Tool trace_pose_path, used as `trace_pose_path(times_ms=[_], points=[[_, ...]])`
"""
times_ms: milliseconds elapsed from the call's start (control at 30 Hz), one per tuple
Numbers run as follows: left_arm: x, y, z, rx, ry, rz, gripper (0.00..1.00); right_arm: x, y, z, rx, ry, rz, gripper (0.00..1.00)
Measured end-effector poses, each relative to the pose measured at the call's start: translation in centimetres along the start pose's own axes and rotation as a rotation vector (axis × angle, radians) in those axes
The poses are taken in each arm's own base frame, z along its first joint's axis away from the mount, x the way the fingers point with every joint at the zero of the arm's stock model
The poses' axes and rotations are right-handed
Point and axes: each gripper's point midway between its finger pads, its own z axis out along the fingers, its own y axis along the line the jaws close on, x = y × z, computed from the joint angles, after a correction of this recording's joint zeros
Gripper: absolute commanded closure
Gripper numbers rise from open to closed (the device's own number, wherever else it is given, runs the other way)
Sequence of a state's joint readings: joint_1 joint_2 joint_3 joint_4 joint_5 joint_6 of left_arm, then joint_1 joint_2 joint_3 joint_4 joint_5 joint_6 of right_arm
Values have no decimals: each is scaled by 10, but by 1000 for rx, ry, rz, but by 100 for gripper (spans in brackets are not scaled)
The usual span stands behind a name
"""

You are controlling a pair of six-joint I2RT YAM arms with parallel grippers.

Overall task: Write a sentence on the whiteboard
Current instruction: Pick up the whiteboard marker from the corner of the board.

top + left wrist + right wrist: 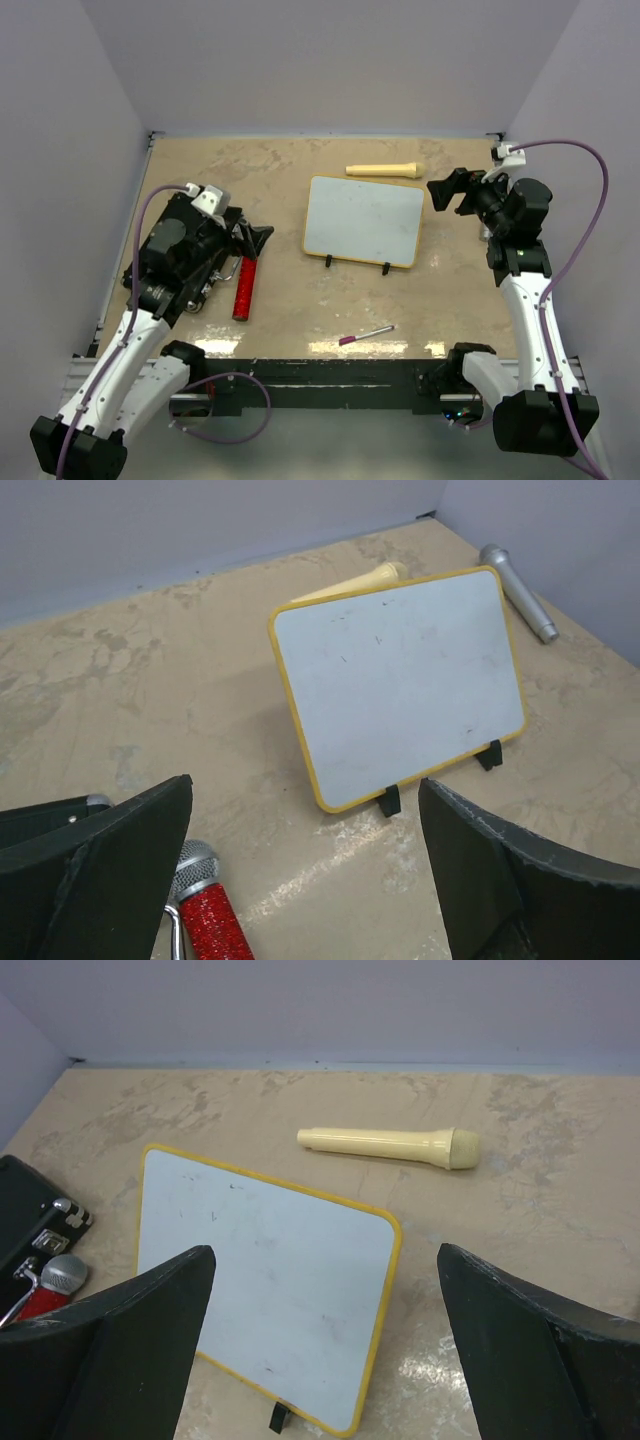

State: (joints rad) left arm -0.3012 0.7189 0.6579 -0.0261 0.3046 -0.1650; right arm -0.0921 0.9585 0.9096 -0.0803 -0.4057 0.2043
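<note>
The whiteboard (362, 220) stands on two small black feet in the middle of the table, yellow-rimmed, leaning back. Its face (400, 690) is blank apart from faint smudges; no sentence shows on it (265, 1280). A thin pink marker pen (366, 335) lies flat near the front edge, apart from both arms. My left gripper (255, 240) hovers left of the board, open and empty (305, 780). My right gripper (447, 190) hangs at the board's right, open and empty too (322, 1250).
A red glitter microphone (243, 290) lies under the left gripper beside a black case (30, 1215). A cream microphone (384, 170) lies behind the board. A silver microphone (517, 590) rests at the far right. Grey walls enclose three sides.
</note>
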Motion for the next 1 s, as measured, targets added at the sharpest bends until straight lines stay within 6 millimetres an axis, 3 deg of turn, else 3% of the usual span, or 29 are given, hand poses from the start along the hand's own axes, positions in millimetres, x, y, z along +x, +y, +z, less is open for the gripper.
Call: trace_pose_path(times_ms=[433, 667, 767, 1000], points=[[27, -29, 7, 186, 92, -64, 0, -1, 4, -3, -18, -6, -9, 1], [39, -46, 8, 266, 141, -126, 4, 14, 11, -5, -88, 17, -89, 1], [58, -67, 10, 318, 218, -159, 5, 22, 17, -8, -143, 28, -159, 1], [104, -136, -3, 435, 411, -166, 5, 40, 40, -17, -343, 50, -369, 1]])
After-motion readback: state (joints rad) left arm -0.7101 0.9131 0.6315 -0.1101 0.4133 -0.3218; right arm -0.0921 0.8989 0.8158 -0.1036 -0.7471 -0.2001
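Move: The whiteboard marker lies on the table about 25 cm to the right of the left hand, some 18 cm nearer the base and about 22 cm below. The whiteboard's middle is roughly 11 cm ahead and 24 cm right of this hand; the red microphone is about 4 cm back and 6 cm left. From the right hand, the marker lies some 26 cm back, 13 cm left and 25 cm below. Wide open and empty, the left hand swings right, back and down towards the whiteboard marker, each by about 10 cm and mostly late on, turning clockwise and tipping its fingers down by some 25 degrees. The right hand, also open, eases left, back and a little down beside the whiteboard, turning counter-clockwise and rolling its left side down. ##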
